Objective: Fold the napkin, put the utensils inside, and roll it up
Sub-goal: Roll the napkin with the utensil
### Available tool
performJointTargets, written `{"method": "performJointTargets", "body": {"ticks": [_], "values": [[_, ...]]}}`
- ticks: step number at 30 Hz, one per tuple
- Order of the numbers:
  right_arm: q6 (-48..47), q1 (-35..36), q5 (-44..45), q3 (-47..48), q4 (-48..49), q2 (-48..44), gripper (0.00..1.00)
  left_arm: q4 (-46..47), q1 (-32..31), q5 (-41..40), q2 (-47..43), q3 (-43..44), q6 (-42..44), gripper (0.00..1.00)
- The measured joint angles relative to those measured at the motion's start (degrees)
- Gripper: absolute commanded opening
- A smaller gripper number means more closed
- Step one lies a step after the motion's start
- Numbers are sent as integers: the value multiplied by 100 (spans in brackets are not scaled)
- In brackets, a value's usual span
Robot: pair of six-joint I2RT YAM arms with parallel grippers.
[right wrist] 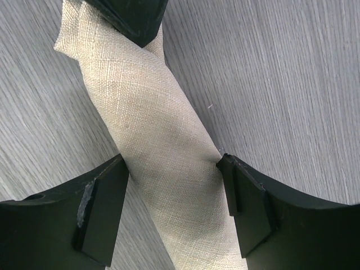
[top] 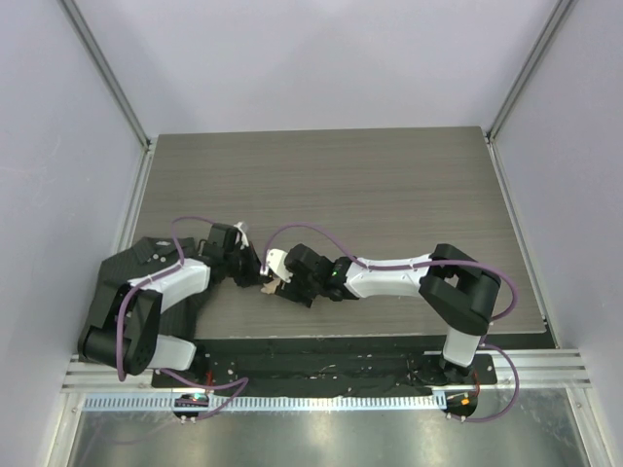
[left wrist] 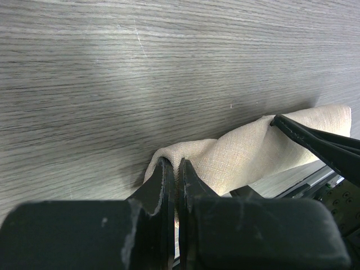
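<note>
The napkin (right wrist: 152, 124) is a beige cloth rolled into a tight tube lying on the wood table (top: 321, 185). My right gripper (right wrist: 171, 163) straddles the middle of the roll, a finger pressed against each side, and the cloth dents at the right finger. The left gripper (left wrist: 175, 163) is shut, with one end of the napkin (left wrist: 253, 152) pinched between its tips. In the top view both grippers meet over the napkin (top: 265, 286) near the table's front, left gripper (top: 253, 274) beside right gripper (top: 278, 284). The utensils are hidden.
A black strip (top: 321, 348) runs along the near table edge, just behind the arm bases. Pale walls and metal rails (top: 107, 78) enclose the table on three sides. Bare wood extends beyond the grippers toward the back.
</note>
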Motion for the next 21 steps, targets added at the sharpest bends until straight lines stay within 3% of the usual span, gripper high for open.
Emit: {"method": "performJointTargets", "body": {"ticks": [8,9,11,12,15,21], "values": [[-17,-92,-144,66,-2,96,70,-13,0,37,31,33,107,3],[-15,-138,-245,116,-52,120,69,-22,0,42,33,42,125,15],[13,-240,-481,256,-216,203,63,-31,2,37,33,48,149,30],[35,-297,-649,345,-323,256,61,-42,2,24,28,50,162,50],[157,-470,-1123,535,-588,376,50,-72,4,-50,-111,72,195,74],[549,-815,-1864,586,-654,420,41,-442,4,-671,-890,76,264,80]]}}
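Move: The right hand's open fingers already straddle the rolled napkin, whose middle lies about 1 cm to the right, level with the hand and roughly 1 cm below. The roll's left end, still pinched by the left fingers, is some 8 cm to the right hand's left; its right end is about 11 cm to the right. From the left hand, the roll's middle is roughly 9 cm to the right, neither ahead nor back, and 1 cm down. Down about 1 cm, the right hand settles onto the napkin roll while its wrist tips the fingers some 20 degrees steeper and they close by over a third, squeezing the roll from both sides. Meanwhile the left fingers spread wide, let go of the roll's left end and lift away, up about 3 cm and left about 2. ##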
